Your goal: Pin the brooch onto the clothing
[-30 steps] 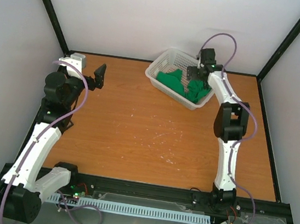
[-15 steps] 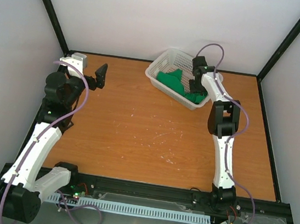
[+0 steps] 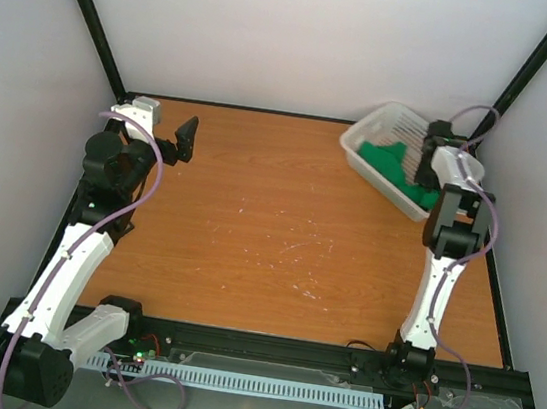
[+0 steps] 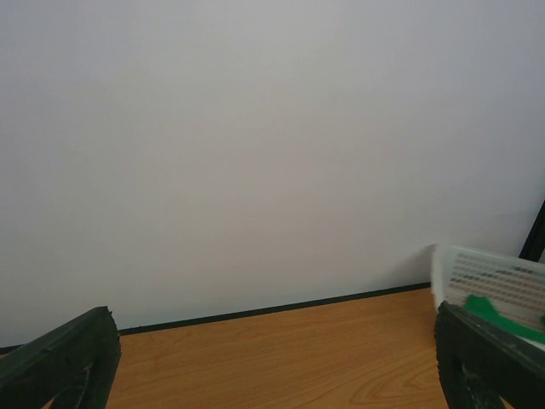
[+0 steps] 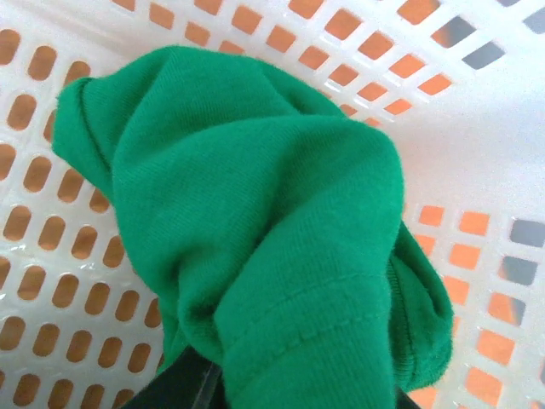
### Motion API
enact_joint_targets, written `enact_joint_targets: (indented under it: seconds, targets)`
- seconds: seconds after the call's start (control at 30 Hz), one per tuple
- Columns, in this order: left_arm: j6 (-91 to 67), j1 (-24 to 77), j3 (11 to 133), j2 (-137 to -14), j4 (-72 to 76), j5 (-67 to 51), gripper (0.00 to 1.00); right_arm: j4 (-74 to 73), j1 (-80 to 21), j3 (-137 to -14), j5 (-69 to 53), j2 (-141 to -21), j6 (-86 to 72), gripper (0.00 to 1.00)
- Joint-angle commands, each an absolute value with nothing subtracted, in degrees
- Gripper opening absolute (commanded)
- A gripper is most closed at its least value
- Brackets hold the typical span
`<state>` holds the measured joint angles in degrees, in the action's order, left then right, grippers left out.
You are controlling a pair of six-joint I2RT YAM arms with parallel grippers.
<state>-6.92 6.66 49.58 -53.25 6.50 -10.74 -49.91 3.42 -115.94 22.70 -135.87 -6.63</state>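
Note:
The clothing (image 3: 388, 162) is a bright green shirt, bunched in a white perforated basket (image 3: 368, 136) at the back right of the table. My right gripper (image 3: 428, 162) reaches down into that basket. In the right wrist view the clothing (image 5: 255, 213) fills the middle of the frame, gathered in a thick fold between the jaws; both dark fingers peek out beneath it, the right one just barely. My left gripper (image 3: 183, 139) hangs open above the table's back left, far from the basket, nothing between its fingers (image 4: 68, 358). The brooch is out of view.
The basket (image 4: 490, 277) with a bit of green cloth shows at the right edge of the left wrist view, and it sits close to the black corner post (image 3: 534, 67). The white back wall (image 4: 255, 128) stands just behind the orange tabletop (image 3: 281, 226).
My right gripper closed on the green shirt and swung right. The basket slid with it from back centre toward the back right corner. The left arm stayed still.

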Motion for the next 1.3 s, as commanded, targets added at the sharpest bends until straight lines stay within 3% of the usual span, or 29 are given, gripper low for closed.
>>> enact_joint_targets:
  seconds: [0.0, 0.3, 0.6, 0.83, 1.03, 1.13, 1.27]
  targets:
    - [-7.7, 7.5, 49.7, -53.5, 8.6, -11.0, 1.0, -45.0, 8.9, -107.3, 25.6, -127.4, -12.0, 0.03]
    - [-7.7, 7.9, 49.5, -53.4, 8.8, -10.7, 1.0, -39.6, 11.1, -101.3, 19.0, -119.3, -15.5, 0.03]
    - [-8.4, 8.3, 49.2, -53.9, 9.1, -11.2, 1.0, -46.4, 10.7, -120.5, 11.6, -113.8, -9.8, 0.03]
    - [-8.9, 8.3, 49.1, -54.4, 9.4, -11.6, 1.0, -46.5, 0.4, -118.1, 11.5, -101.0, -6.9, 0.03]
    - [-9.6, 8.3, 48.7, -54.7, 9.9, -12.1, 1.0, -50.9, -11.1, -125.4, 13.4, -93.9, -5.9, 0.03]
    - [-9.7, 8.3, 48.7, -54.5, 9.9, -12.1, 1.0, -50.0, -13.3, -127.4, 3.0, -90.2, -8.5, 0.06]
    - [-9.7, 8.3, 48.7, -54.0, 9.9, -12.2, 1.0, -44.9, -13.5, -121.3, -15.3, -86.4, -12.5, 0.14]
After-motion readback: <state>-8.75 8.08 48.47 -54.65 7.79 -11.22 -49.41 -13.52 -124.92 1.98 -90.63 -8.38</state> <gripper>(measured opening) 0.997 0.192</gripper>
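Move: My right fingers already pinch the green clothing down in the white basket; the clothing's middle lies some 6 cm to their left and about level ahead. The basket's own middle is about 5 cm to the left and 3 cm farther out. The open table's middle is roughly 40 cm left of the hand, 22 cm nearer me and 5 cm lower. From my left hand the clothing lies about 17 cm ahead, 64 cm right and 34 cm below. Still pinching the clothing, my right hand first carries on low to the right and back by about 8 and 5 cm, then pulls it steeply up out of the basket, some 45 cm, swinging left and drawing back as it climbs. The wrist tips the fingers up from steeply down to nearly level forward, turning a little left; the grip stays shut. ##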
